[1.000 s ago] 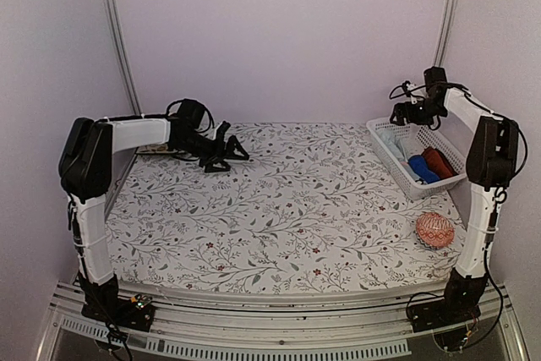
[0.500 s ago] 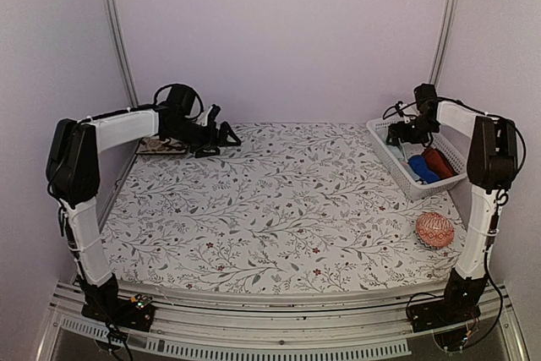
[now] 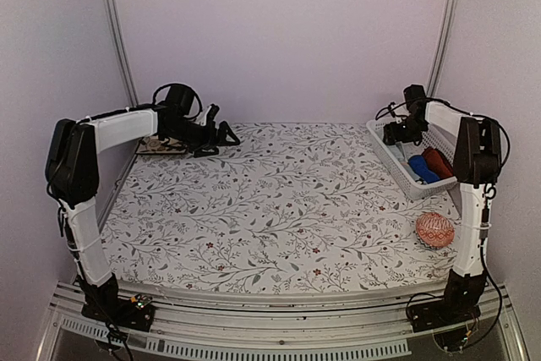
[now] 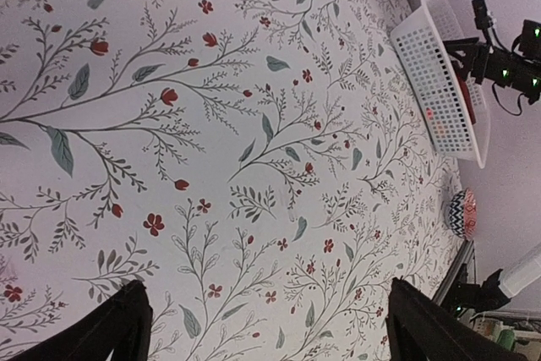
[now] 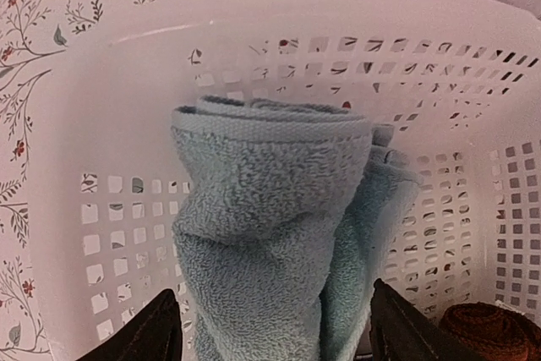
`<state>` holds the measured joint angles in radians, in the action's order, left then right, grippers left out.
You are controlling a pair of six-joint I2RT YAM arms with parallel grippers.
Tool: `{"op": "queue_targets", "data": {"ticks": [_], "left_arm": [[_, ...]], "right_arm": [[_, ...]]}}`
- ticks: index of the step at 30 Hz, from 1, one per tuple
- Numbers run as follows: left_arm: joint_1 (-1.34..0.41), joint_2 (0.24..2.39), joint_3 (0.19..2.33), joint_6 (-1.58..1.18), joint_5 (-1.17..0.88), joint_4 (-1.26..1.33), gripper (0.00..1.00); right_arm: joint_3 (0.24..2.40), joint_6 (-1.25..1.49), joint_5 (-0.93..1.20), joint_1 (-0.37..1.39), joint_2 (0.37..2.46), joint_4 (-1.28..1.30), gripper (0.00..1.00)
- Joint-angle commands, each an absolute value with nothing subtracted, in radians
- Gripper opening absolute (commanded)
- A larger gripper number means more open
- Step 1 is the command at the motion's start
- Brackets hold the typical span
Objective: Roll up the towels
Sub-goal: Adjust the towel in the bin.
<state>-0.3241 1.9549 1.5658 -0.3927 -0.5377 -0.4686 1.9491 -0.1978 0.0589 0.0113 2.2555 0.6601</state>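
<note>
A rolled pale light blue towel [image 5: 270, 209] lies at the far end of the white basket [image 5: 254, 65]. My right gripper [image 5: 275, 327] reaches down into that basket [image 3: 393, 166], open, with one finger on each side of the towel. A dark maroon towel [image 5: 490, 327], also rolled, lies further along the basket [image 4: 439, 82], and shows in the top view too [image 3: 437, 162]. My left gripper [image 3: 218, 134] hovers over the table's back left, open and holding nothing [image 4: 270, 327].
A small bright blue object [image 3: 420, 168] lies in the basket beside the maroon towel. An orange-pink patterned bowl [image 3: 435, 230] rests on the floral tablecloth near the right arm. A flat patterned item [image 3: 156, 148] lies at the back left corner.
My right gripper has dropped from above the basket's far end down into it, round the light blue towel. The left arm rose a little, then stopped.
</note>
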Motion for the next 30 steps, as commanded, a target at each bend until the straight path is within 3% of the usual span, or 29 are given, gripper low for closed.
{"op": "queue_targets", "data": {"ticks": [1,11,23,30], "left_arm": [[-0.316,1.957,1.559,-0.379,-0.54,-0.478,0.97],[-0.315,1.997,1.56,-0.383,-0.54,-0.479,0.97],[-0.314,2.016,1.559,-0.384,-0.552,-0.476,0.97],[-0.313,2.009,1.543,-0.386,-0.565,-0.465,0.97]], "right_arm": [[1.977,-0.22,0.04,0.038,2.288,0.692,0.77],[2.011,-0.251,0.006,0.051,2.357,0.742,0.73],[2.022,-0.271,-0.003,0.064,2.389,0.747,0.43],[2.059,-0.256,0.156,0.037,2.387,0.798,0.27]]}}
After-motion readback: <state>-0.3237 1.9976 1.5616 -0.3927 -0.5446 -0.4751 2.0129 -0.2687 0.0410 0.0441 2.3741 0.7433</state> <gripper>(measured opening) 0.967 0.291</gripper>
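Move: The right hand hangs over the far left part of the bin with its fingers astride the light blue towel, whose middle lies about 2 cm ahead and 6 cm below. The dark blue roll lies some 8 cm back and 7 cm to the right of that hand, and the red towel about 5 cm back and 11 cm to the right, both about 7 cm lower. From the left hand the light blue towel is roughly 50 cm to the right, 11 cm ahead and 12 cm lower. Down into the bin goes the right hand, about 5 cm with a small drift left, its fingers tipping some 5 to 10 degrees steeper towards the table. Low down it levels off and closes from about three-quarters open to under a third, pinching the near part of the light blue towel between its pads. The left hand, empty and wide open, sinks about 2 cm over the table. ##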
